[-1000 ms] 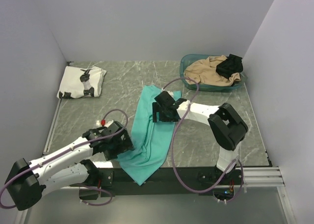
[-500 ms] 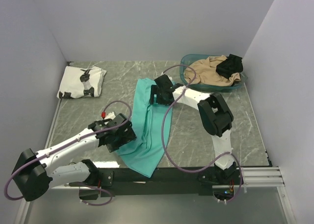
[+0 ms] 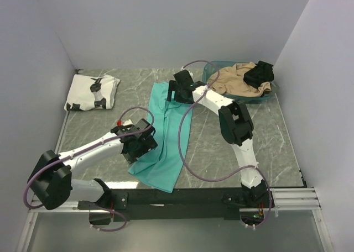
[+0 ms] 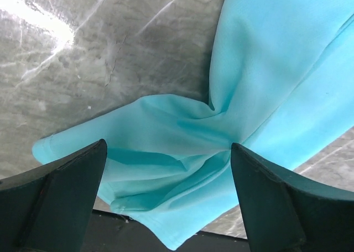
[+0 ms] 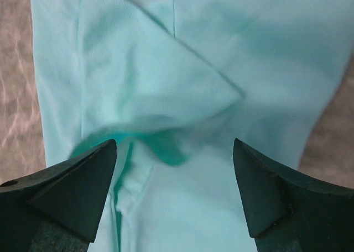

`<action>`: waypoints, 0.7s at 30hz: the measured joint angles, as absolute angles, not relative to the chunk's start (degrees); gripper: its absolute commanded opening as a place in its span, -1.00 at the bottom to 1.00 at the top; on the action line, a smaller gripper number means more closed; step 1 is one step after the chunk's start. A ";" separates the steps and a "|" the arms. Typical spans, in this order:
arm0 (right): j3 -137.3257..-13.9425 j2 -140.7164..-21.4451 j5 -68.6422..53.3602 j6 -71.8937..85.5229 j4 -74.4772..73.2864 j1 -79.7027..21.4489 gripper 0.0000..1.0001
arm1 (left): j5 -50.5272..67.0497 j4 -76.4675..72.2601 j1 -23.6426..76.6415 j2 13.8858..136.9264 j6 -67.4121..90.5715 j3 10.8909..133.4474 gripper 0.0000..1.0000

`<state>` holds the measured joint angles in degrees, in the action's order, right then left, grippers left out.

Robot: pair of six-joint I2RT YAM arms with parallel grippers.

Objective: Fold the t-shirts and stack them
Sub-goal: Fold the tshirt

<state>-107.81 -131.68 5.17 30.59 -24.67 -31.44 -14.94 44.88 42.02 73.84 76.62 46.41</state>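
Observation:
The teal t-shirt (image 3: 168, 125) lies as a long, narrow, rumpled strip from the table's back middle to its front edge. My left gripper (image 3: 138, 144) is open over the shirt's near left part, and bunched folds show between its jaws in the left wrist view (image 4: 168, 147). My right gripper (image 3: 178, 92) is open over the shirt's far end, where a folded flap and the collar show in the right wrist view (image 5: 174, 143). The white t-shirt with black figures (image 3: 92, 92) lies folded at the back left.
A teal basket (image 3: 211, 69) at the back right holds a tan garment (image 3: 235, 78) and a small black garment (image 3: 260, 72). The shirt's near corner reaches the table's black front edge (image 4: 83, 230). Grey walls enclose the table on three sides.
Both grippers have moved toward the back of the table. The teal shirt has slid back with them and lies longer and straighter, with less hanging over the front edge.

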 measured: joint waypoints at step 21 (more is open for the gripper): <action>-74.13 -103.59 2.79 30.57 -18.06 -37.47 0.83 | -10.85 44.29 49.47 65.52 78.50 39.00 0.99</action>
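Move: The teal t-shirt lies lengthwise on the table. Its near edge is about 13 cm back and 3 cm right of the left hand, its near-left corner some 10 cm back and 7 cm left, both about 3 cm below. From the right hand, the shirt's middle is roughly 21 cm back, 5 cm left and 4 cm lower; its far end is 4 cm ahead and 5 cm left, and the basket sits 6 cm ahead and 35 cm right. Back towards the robot go both open hands. The right hand arcs about 13 cm from the shirt's far end towards its middle, rising some 7 cm and starting down again before the end. The left travels about 5 cm back over the crumpled near part towards the near edge, with a small hop up and down; both grippers stay wide open and grasp nothing. ##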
